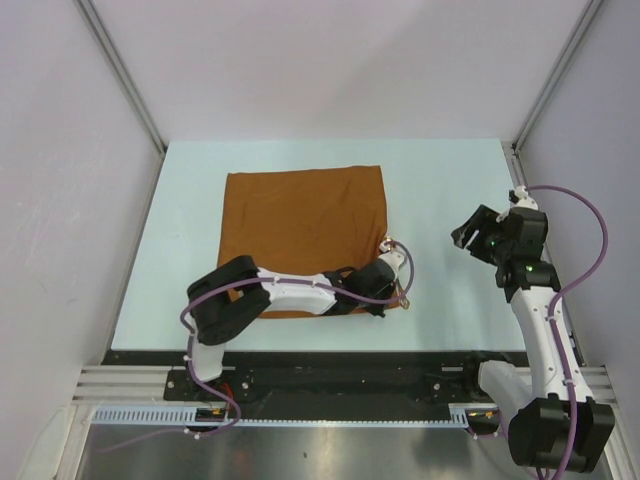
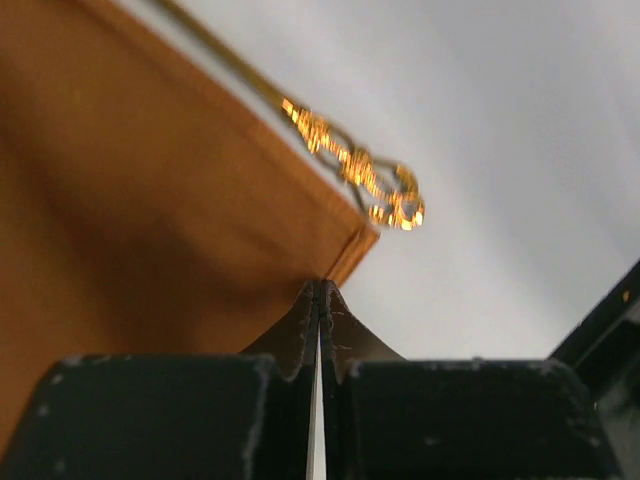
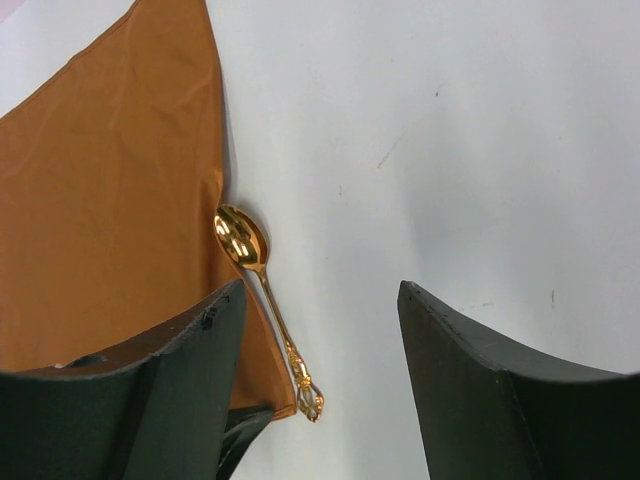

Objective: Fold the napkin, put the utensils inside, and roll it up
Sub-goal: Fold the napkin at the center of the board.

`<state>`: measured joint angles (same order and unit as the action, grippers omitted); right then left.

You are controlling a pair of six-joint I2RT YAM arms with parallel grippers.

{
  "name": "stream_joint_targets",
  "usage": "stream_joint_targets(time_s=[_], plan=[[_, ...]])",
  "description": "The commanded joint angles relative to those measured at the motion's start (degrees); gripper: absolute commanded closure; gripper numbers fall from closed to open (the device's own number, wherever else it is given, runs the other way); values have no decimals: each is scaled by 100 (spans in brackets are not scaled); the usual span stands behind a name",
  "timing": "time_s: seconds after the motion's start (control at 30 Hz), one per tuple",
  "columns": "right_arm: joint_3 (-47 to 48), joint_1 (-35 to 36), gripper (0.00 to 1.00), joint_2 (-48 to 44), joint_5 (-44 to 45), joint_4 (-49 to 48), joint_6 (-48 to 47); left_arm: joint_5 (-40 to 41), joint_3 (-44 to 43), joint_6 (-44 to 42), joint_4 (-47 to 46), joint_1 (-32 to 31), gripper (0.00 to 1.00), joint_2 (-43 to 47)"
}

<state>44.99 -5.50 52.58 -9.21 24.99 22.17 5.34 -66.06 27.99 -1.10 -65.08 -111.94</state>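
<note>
The rust-orange napkin (image 1: 300, 220) lies flat on the table. The gold spoon (image 3: 265, 290) lies along its right edge, bowl against the cloth, ornate handle end (image 2: 385, 190) just past the near right corner. My left gripper (image 1: 386, 306) is down at that corner. Its fingertips (image 2: 320, 290) are pressed together on the napkin's (image 2: 150, 200) edge beside the spoon handle. My right gripper (image 1: 472, 232) hovers to the right above the bare table, open (image 3: 320, 290) with nothing between its fingers, looking down on the spoon and the napkin (image 3: 110, 200).
The pale table (image 1: 450, 180) is walled in by white panels at the back and sides. A black rail (image 1: 350, 365) runs along the near edge by the arm bases. Bare table shows right of the napkin.
</note>
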Motion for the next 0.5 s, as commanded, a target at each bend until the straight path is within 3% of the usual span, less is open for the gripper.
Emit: stream_joint_targets(time_s=[0.0,0.07,0.2,0.33,0.47], plan=[[-87,-39,33,-37,-195,-205,-64,-314,375,-249,-145,-14,100,761],[-122,-39,32,-46,-265,-275,-47,-490,331,-469,13,-22,99,665],[-166,-39,32,-46,-371,-346,-38,-605,129,-794,260,-189,82,296],[-193,-39,31,-133,-371,-311,-46,-219,-125,-1347,277,-435,63,129],[-201,-30,31,-230,-371,-302,-55,298,-792,-1621,733,-558,52,-152]])
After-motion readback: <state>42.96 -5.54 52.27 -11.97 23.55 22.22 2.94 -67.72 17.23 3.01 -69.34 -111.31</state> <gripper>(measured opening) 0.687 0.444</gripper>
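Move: The left hand, shut and low over the napkin's near edge, has the napkin's near right corner about 3 cm to its right, roughly level fore and aft and 1 cm below. The spoon's handle end is some 5 cm to the hand's right and 1 cm ahead; the spoon's bowl is about 15 cm ahead and 1 cm right. From the right hand, that corner is roughly 15 cm left, 10 cm back and 17 cm below. Backward, staying low, the left hand comes away from the napkin's near right corner by about 4 cm in all, first swinging a little left, then curving back to the right. Its fingers part from fully shut to a bit under half open with no napkin between them, while the wrist turns some 15 degrees clockwise. ##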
